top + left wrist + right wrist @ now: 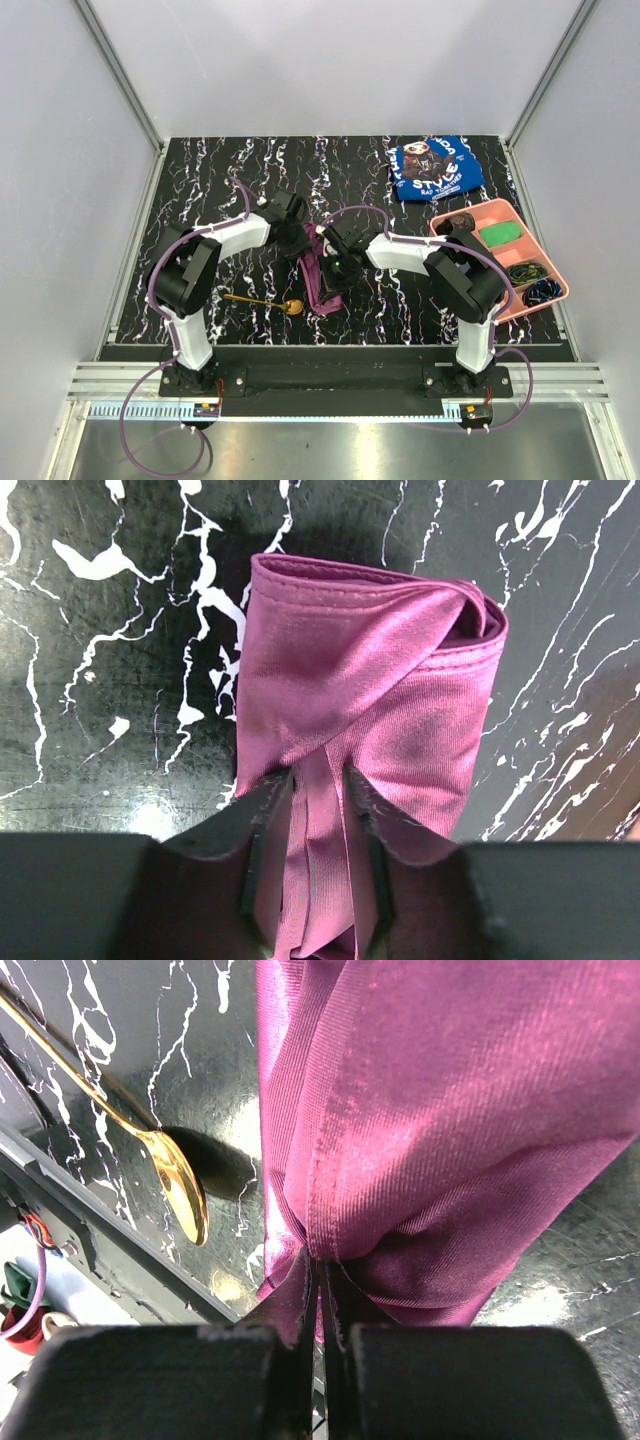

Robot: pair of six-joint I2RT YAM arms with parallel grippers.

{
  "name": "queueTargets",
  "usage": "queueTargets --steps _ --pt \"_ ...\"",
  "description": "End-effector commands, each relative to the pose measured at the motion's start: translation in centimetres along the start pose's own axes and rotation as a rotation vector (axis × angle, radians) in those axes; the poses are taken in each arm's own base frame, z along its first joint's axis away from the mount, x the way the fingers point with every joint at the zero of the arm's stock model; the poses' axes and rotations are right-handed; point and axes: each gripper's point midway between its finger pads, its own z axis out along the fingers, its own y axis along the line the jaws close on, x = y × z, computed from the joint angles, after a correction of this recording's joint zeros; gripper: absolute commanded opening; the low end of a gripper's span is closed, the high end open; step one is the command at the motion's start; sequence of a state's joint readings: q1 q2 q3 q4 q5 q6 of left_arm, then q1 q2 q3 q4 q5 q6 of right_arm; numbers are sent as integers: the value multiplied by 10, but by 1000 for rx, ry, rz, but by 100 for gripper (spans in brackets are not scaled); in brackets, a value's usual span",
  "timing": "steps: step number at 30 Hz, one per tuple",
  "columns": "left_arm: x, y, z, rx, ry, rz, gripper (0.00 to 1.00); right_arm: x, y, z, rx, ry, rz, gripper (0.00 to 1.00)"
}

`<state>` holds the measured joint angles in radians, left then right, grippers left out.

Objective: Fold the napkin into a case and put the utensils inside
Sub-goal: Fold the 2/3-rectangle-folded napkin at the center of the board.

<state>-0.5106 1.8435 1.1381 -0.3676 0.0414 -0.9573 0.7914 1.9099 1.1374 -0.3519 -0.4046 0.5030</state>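
Note:
The plum-purple napkin (322, 292) lies bunched into a narrow, layered strip at the middle of the table, between the two arms. In the left wrist view the napkin (370, 670) shows a diagonal fold over a rolled top edge. My left gripper (303, 242) (318, 780) stands partly open, and loose layers of cloth run between its fingers. My right gripper (328, 280) (322, 1265) is shut, pinching the hemmed edge of the napkin (450, 1110). The gold spoon (262, 300) lies flat on the table just left of the cloth. Its bowl (180, 1195) points toward the cloth.
A pink tray (560, 290) with compartments holding small items stands at the right. A blue printed cloth (435, 168) lies behind it. The table's front edge (100, 1250) runs close under the spoon. White walls enclose the black marbled table.

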Motion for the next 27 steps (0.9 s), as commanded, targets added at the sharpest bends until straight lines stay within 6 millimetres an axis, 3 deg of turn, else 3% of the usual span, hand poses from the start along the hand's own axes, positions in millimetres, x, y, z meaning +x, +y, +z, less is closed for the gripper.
queueTargets --steps 1,6,14,22,27 --pt "-20 -10 1 8 -84 16 24 17 -35 17 113 43 14 0" --pt "-28 -15 -3 19 -108 74 0 19 -37 17 118 47 18 0" --pt "-52 -16 -35 13 -210 179 0 26 -39 15 118 51 16 0" --pt "-53 15 -14 -61 -177 179 0 33 -35 16 76 64 22 0" --pt "-58 15 -10 -48 -180 192 0 36 -32 18 52 75 22 0"
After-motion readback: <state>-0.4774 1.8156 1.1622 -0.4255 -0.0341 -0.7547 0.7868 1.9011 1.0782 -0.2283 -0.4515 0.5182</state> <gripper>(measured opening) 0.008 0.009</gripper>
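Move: The left fingers stand half open astride a fold of the napkin, whose middle lies about 3 cm back, 4 cm right and 1 cm below them. The golden spoon's middle is some 11 cm back and 9 cm left. From the right hand, already shut on the napkin's near part, the napkin's middle is about 7 cm ahead and 2 cm left; the spoon's is some 15 cm left and 1 cm back. Left fingers close on the napkin's fold, then pull it left about 3 cm, while the right keeps its pinch. ##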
